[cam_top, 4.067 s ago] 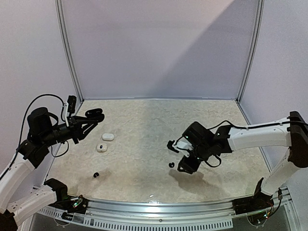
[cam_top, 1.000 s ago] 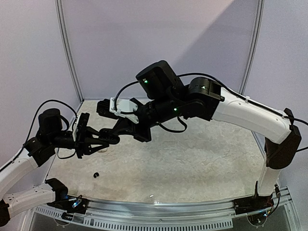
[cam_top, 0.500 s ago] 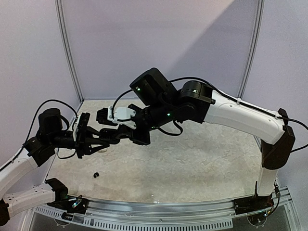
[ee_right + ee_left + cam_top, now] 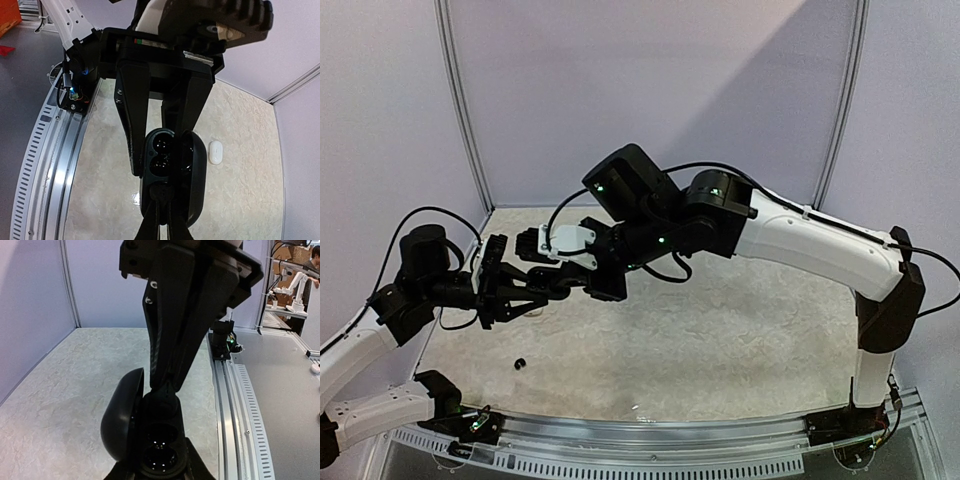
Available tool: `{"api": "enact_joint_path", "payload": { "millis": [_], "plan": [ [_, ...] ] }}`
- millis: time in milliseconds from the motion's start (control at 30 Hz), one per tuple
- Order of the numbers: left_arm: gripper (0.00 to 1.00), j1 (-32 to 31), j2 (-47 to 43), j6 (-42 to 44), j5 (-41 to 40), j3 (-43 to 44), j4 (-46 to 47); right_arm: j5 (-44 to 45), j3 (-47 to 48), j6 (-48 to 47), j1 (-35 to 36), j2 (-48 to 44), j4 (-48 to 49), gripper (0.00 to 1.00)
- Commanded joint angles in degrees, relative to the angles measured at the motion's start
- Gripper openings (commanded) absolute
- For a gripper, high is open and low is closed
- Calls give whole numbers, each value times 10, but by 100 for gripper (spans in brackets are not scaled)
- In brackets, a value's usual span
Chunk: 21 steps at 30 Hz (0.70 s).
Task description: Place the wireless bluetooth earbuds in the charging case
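My left gripper (image 4: 523, 293) is shut on the black charging case (image 4: 172, 165), held above the left side of the table with its lid (image 4: 122, 420) swung open. Two round sockets (image 4: 160, 445) show in its body, and both look empty. My right gripper (image 4: 563, 284) reaches across from the right and meets the case. Its fingers are shut on a small black earbud (image 4: 161, 192), which sits at the end of the case body, just beside the sockets. Another black earbud (image 4: 520, 364) lies on the table near the front left.
A white pebble-shaped case (image 4: 216, 151) lies on the mat beyond the black one. The metal rail (image 4: 240, 405) runs along the table's near edge. Purple walls (image 4: 650, 90) close off the back and sides. The right arm (image 4: 800, 235) spans the middle of the table.
Since a second ago the right arm has shifted left and lower, bringing its fingertips onto the open case. The left gripper and case have stayed put. Earlier still, the right gripper was at the table's right.
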Motion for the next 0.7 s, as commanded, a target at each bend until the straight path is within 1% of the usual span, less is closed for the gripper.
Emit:
{"api": "enact_joint_path", "payload": {
  "millis": [0,133,167,300,367,467,667],
  "plan": [
    [0,-10,1,5,3,16,6,19,14,-19,5,16,-16,0],
    [0,-11,-1,4,2,15,6,31,19,-30,5,21,-34,0],
    [0,-10,-1,4,2,15,7,33,22,-32,5,24,-35,1],
    [0,-10,-1,4,3,13,10,48,28,-32,6,29,-25,19],
    [0,-11,-2,3,2,14,8,54,28,-35,9,29,-21,24],
    [0,-10,-5,1,0,13,5,54,29,-37,11,28,-18,26],
    [0,-11,-10,-14,-12,7,1,59,27,-22,11,15,-9,26]
  ]
}}
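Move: At the right end of the open black charging case, the right fingers are already shut on a black earbud over its well; the case's middle is about 2 cm to the right hand's left and 1 cm below. From that hand, the closed white case lies roughly 11 cm ahead, 10 cm left and 28 cm below, and the loose black earbud about 2 cm back and 13 cm left, equally low. For the left hand, gripping the charging case's left end, its middle is some 3 cm to the right, level and straight ahead 0. Easing down about half a centimetre into the charging case's right-end well, the right hand tips some 5 degrees, then spreads its fingers to about a quarter open and lets go of the earbud, staying over the well. The left hand keeps its pinch on the case and holds it practically still against this. ##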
